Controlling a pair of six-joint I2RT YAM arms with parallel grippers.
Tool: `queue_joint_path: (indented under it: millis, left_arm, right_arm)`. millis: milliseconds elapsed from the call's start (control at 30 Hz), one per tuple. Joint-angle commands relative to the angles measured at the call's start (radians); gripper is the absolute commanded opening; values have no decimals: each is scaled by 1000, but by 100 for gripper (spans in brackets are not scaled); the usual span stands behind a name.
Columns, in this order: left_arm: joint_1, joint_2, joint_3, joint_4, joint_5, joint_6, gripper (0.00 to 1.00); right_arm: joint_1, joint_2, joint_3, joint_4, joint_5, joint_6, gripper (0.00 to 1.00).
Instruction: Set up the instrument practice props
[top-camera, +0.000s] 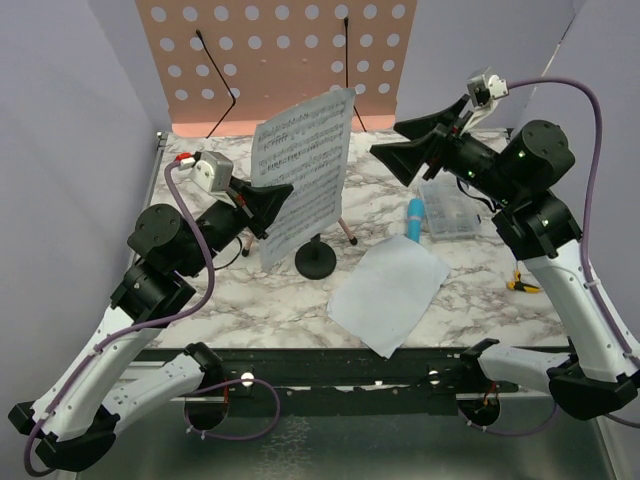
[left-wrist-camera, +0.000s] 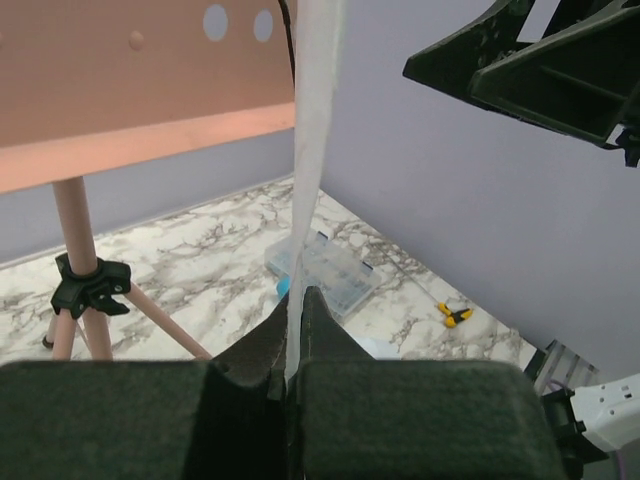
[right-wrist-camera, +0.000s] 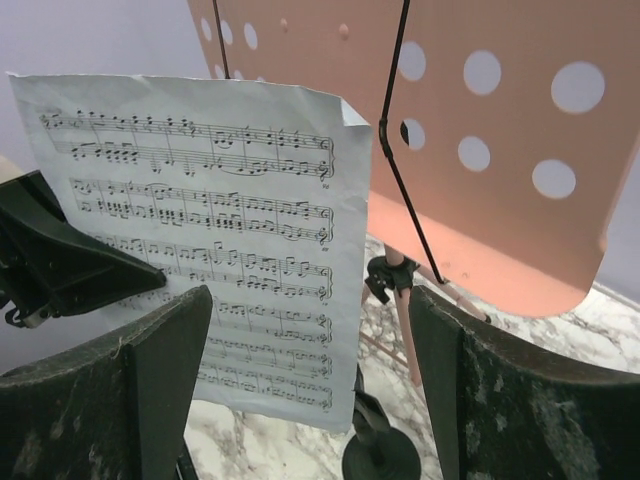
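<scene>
The pink hole-dotted music stand (top-camera: 270, 60) stands at the back of the table on thin legs (left-wrist-camera: 75, 230). My left gripper (top-camera: 275, 205) is shut on the lower left edge of one sheet-music page (top-camera: 305, 175) and holds it upright in front of the stand. In the left wrist view that page (left-wrist-camera: 312, 150) shows edge-on between the shut fingers (left-wrist-camera: 330, 330). The second page (top-camera: 390, 290) lies flat near the front. The blue toy microphone (top-camera: 414, 218) lies beside it. The black round-based mic stand (top-camera: 316, 258) sits under the held page. My right gripper (top-camera: 410, 145) hangs open to the right of the page (right-wrist-camera: 220, 230), holding nothing.
A clear plastic compartment box (top-camera: 450, 210) lies at the right, beside the microphone. A small yellow and black object (top-camera: 522, 284) lies near the right arm. Lavender walls close in the back and sides. Two thin black page-retainer wires (right-wrist-camera: 400, 150) hang on the stand's face.
</scene>
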Motion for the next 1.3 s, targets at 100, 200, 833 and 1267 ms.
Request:
queue_joint_path:
  millis: [100,200,833,1267]
  left_arm:
    - [-4,7,100,-2,-70,21,0]
    - [-4,5,134,-1,-89,36,0]
    - [-4,103,329,-2,-143,126,0]
    - [-4,162,416,0,-127,167,0]
  right_arm:
    - [-3,84,141,-31,3,-5,77]
    - [-4,109,160,-4,-12,-11,74]
    - [-3,332,391,3,-35,33,56]
    - [-4,382,418,33,20,71,50]
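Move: The sheet music is already in the left gripper. The stand's desk has its middle about 20 cm ahead of that hand, 2 cm to the left and 15 cm above; at much that distance ahead and height, the left page clip stands some 10 cm left, the right page clip 11 cm right. From the right gripper, the right page clip is roughly 10 cm ahead, 7 cm left and 3 cm higher; the sheet's middle is level with it, 12 cm left and slightly lower. Lift the left gripper about 12 cm, keeping its pinch on the sheet's edge, drifting a little left at first, tilting the fingertips up and turning slightly counter-clockwise to bring the sheet up to the desk. Meanwhile reach the right gripper forward some 8 cm, leftward and a little up to the right page clip, narrowing its fingers to half open without shutting on it. ##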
